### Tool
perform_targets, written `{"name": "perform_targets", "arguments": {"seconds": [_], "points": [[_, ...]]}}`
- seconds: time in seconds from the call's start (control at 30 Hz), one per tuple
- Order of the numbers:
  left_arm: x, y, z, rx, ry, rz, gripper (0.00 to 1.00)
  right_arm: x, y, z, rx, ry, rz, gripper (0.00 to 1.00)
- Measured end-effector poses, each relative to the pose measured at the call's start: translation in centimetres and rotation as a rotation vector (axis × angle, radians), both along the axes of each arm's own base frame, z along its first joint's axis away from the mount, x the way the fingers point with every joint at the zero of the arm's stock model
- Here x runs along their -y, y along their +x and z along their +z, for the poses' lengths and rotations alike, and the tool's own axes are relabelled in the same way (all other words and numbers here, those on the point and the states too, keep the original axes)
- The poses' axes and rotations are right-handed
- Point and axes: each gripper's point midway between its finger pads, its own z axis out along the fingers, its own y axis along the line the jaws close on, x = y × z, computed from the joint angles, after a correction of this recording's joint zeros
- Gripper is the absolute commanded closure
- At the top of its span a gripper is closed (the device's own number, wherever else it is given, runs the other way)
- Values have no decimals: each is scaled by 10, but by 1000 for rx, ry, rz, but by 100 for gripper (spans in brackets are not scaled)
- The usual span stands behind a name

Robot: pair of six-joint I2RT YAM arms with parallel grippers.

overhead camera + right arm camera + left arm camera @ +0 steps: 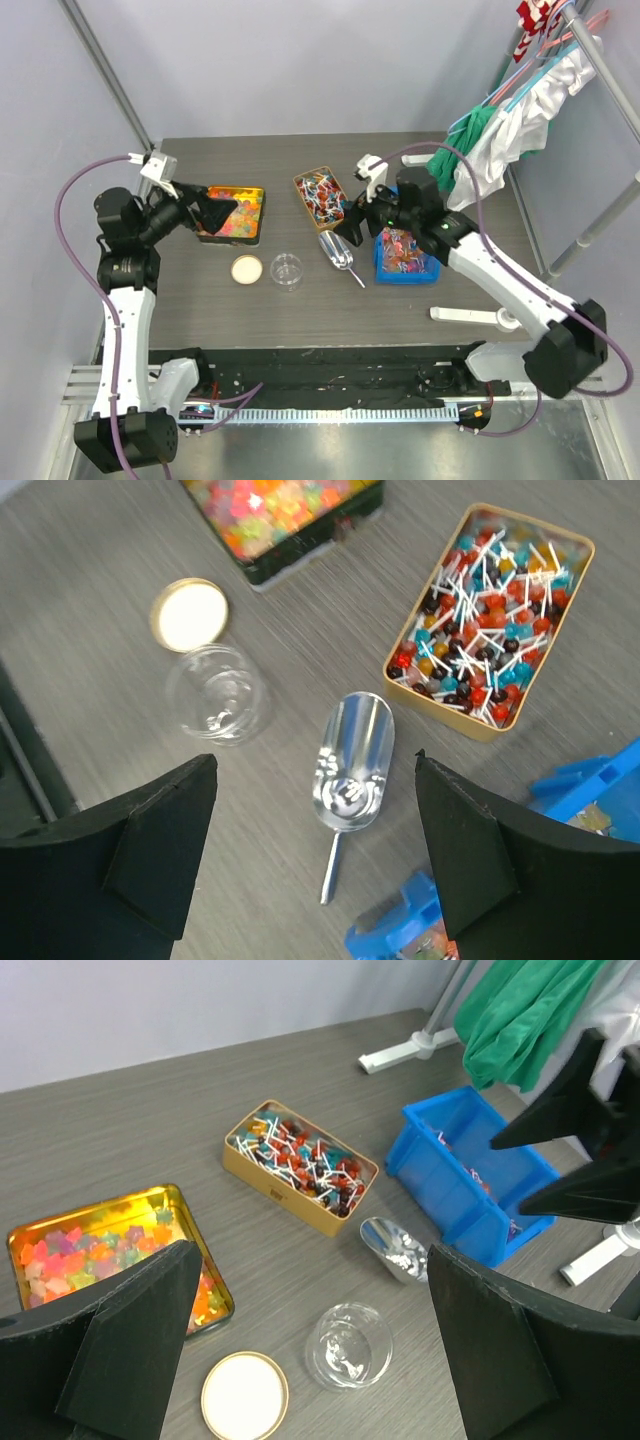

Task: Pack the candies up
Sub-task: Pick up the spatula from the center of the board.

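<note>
The candies lie in three containers: gummy pieces in a gold tin (232, 215) (100, 1250), lollipops in a second gold tin (322, 197) (490, 615), and wrapped ones in a blue bin (405, 252) (470, 1180). A metal scoop (340, 255) (352, 765) lies between them, next to a clear jar (286, 270) (348, 1345) and its round lid (246, 269) (244, 1396). My left gripper (215, 212) (312, 1260) hangs open above the gummy tin. Above the scoop, my right gripper (362, 222) (315, 765) stands open and holds nothing.
A clothes rack with green and white garments (500, 130) stands at the back right corner, and its white foot (475, 316) lies on the table near my right arm. A black strip runs along the table's near edge.
</note>
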Motion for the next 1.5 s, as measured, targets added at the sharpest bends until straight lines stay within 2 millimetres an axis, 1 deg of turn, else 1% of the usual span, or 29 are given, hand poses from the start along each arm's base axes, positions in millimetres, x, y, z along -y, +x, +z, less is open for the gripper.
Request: {"name": "perform_targets", "arguments": {"seconds": [0.03, 0.1, 0.13, 0.2, 0.23, 0.33, 0.47, 0.7, 0.8, 0.87, 0.9, 1.0, 1.13, 1.3, 1.33, 1.43, 1.47, 1.5], "points": [[0, 0, -3, -4, 2, 2, 0, -4, 5, -10, -15, -23, -7, 22], [-1, 0, -10, -17, 2, 7, 0, -11, 17, -29, -44, -71, -27, 26], [-1, -1, -13, -23, 2, 9, 0, -15, 22, -42, -68, -102, -39, 31], [-1, -3, -17, -25, 3, 12, 0, -17, 31, -61, -97, -148, -64, 35], [-1, -5, -18, -24, 4, 13, 0, -18, 35, -70, -110, -172, -79, 40], [0, -10, -18, -10, 6, 12, 0, -17, 49, -94, -137, -242, -119, 42], [2, -14, -12, 15, 8, 9, 0, -15, 59, -110, -158, -294, -151, 42], [2, -14, -13, 17, 5, 3, 0, -8, 64, -130, -187, -372, -172, 42], [3, -14, -15, 11, 3, 3, 0, -5, 60, -145, -219, -413, -163, 43], [3, -14, -15, 9, 2, 0, 0, -3, 57, -159, -248, -449, -152, 48], [3, -14, -16, 9, 2, -2, 0, -3, 56, -163, -254, -459, -149, 50], [4, -15, -16, 9, 1, -6, 0, 0, 52, -176, -276, -500, -138, 50], [4, -15, -16, 10, 1, -8, 0, 2, 50, -188, -303, -537, -131, 51], [5, -15, -15, 13, 1, -12, 0, 3, 45, -208, -332, -589, -114, 52], [5, -15, -15, 13, 1, -12, 0, 2, 44, -211, -339, -597, -109, 55], [5, -15, -15, 13, 1, -12, 0, 1, 39, -217, -350, -615, -92, 80], [5, -15, -15, 13, 1, -12, 0, 0, 38, -218, -350, -621, -85, 93], [5, -15, -15, 14, 1, -12, 0, 0, 36, -218, -354, -624, -81, 98]]}}
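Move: Below the open right hand by about 23 cm, and about 5 cm ahead and 1 cm to its left, lies the spatula. The lollipop box is some 19 cm ahead and 5 cm left of this hand. The glass jar sits roughly 2 cm ahead and 13 cm left, and the blue bin about 9 cm ahead and 13 cm right. From the left hand, the spatula lies around 6 cm ahead, 22 cm right and 31 cm down. Dropping some 22 cm towards the spatula, the right hand also reaches forward at first, about 6 cm, then eases back a couple of centimetres as it sinks. The wrist tips the fingers steeply downward, some 40 degrees in all, while they narrow from nearly wide open to about a third, ending on either side of the neck where scoop meets handle. ##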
